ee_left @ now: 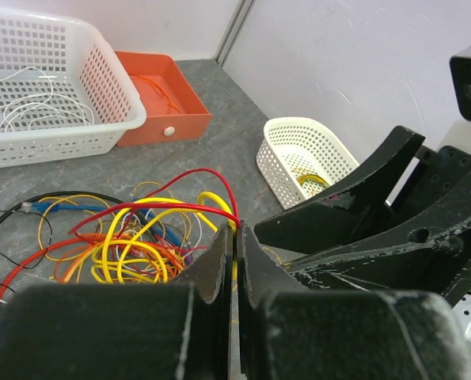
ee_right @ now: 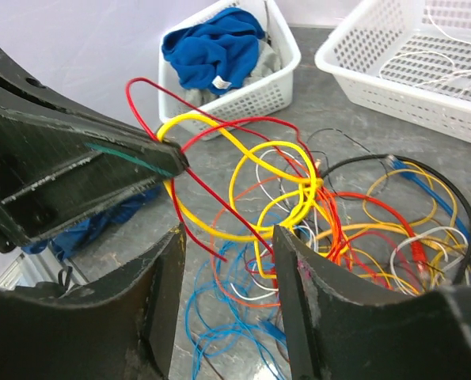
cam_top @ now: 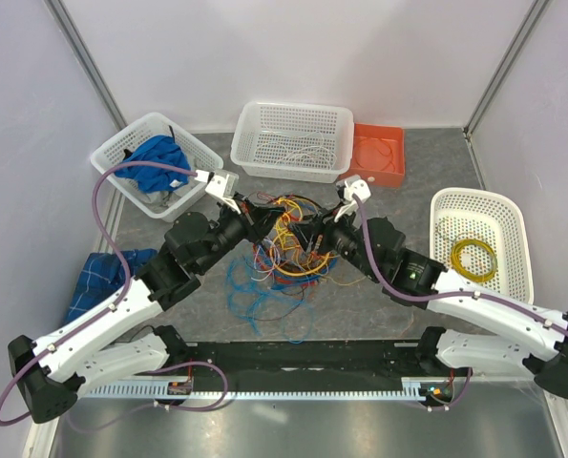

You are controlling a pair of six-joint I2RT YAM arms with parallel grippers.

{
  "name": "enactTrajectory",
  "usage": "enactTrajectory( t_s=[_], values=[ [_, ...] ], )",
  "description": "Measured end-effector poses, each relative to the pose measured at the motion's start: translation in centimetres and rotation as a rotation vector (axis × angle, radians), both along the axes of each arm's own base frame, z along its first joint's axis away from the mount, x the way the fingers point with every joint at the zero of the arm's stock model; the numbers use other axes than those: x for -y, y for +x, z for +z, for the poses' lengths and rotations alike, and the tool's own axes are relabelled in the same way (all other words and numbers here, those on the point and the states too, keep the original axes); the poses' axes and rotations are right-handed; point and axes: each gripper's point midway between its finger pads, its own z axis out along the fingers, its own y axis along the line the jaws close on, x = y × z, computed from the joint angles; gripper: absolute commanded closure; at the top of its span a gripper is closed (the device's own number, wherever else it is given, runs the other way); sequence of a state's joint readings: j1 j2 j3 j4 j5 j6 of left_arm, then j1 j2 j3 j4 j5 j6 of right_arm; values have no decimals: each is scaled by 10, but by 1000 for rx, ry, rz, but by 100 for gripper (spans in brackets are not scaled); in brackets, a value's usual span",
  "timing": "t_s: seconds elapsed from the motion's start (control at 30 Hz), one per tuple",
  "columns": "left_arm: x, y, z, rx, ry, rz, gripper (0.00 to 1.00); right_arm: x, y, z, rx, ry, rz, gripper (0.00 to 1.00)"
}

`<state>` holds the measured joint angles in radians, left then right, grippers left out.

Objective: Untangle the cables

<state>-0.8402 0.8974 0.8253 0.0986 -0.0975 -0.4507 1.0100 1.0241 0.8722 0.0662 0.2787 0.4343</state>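
The cables (cam_top: 285,253) lie as a tangled bunch of yellow, orange, red, blue, black and white wires on the grey table between both arms. My left gripper (ee_left: 237,231) is shut at the bunch's edge, pinching a thick yellow cable (ee_right: 219,131); a red wire (ee_right: 152,87) runs past the same tip. The yellow loop is lifted off the table. My right gripper (ee_right: 229,237) stands open just beside it, with yellow, red and blue strands crossing below the gap and nothing gripped. From above, the left gripper (cam_top: 255,218) and right gripper (cam_top: 317,236) face each other over the bunch.
A white basket (cam_top: 121,153) with blue cloth stands back left. A white basket (cam_top: 293,114) with thin white wires is at the back centre, next to an orange tray (cam_top: 379,157). A white basket (cam_top: 498,215) with a yellow coil is at right. Blue checked cloth (cam_top: 97,277) lies at left.
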Motion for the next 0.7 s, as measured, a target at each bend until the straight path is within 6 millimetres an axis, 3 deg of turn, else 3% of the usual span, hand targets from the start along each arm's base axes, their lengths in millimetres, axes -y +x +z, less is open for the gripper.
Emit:
enactTrajectory(
  t_s=[0.13, 0.23, 0.27, 0.33, 0.37, 0.47, 0.53, 0.57, 0.6, 0.63, 0.7],
  values=[
    [1, 0, 0, 0, 1, -5, 98, -13, 4, 1, 6, 12, 21, 50],
    [1, -1, -1, -1, 2, -6, 98, -20, 7, -3, 5, 11, 31, 61],
    [1, -1, -1, -2, 2, -8, 98, -22, 8, -4, 7, 9, 32, 70],
    [2, -1, -2, -4, 4, -12, 98, -26, 10, -7, 7, 4, 33, 77],
    [2, -1, -2, -4, 4, -13, 98, -27, 10, -8, 10, -1, 34, 87],
    [2, -1, -2, -4, 5, -11, 98, -31, 13, -9, 15, -7, 32, 100],
    [2, -1, -2, -5, 6, -11, 98, -31, 14, -9, 17, -9, 30, 100],
    [2, 0, -2, -5, 6, -9, 93, -31, 14, -9, 17, -8, 25, 100],
    [1, 0, -2, -5, 6, -6, 82, -30, 15, -8, 17, -7, 22, 100],
    [0, 1, -3, -6, 7, 1, 49, -29, 15, -8, 18, -8, 18, 100],
    [-4, 2, -5, -11, 19, 22, 16, -24, 15, -6, 21, -11, 0, 100]
  ],
)
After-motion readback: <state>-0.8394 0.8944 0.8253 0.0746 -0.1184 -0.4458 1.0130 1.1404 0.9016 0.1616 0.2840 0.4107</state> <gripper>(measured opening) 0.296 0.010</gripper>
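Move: The red cable to be taken lies about 3 cm to the right hand's left and 2 cm ahead, level with its open fingers, in the left hand's shut fingertips. The yellow cable is gripped there too, some 4 cm left, 2 cm ahead and 1 cm up from the right hand. The tangle lies about 10 cm ahead and 4 cm left of the right hand, roughly 22 cm down. The right fingers close on the red cable right beside the left hand's pinch, after the right hand reaches about 3 cm left and a little forward with hardly any turn. The left hand stays put, keeping both cables pinched until the right is shut, then opens its fingers part-way to hand the red one over. ##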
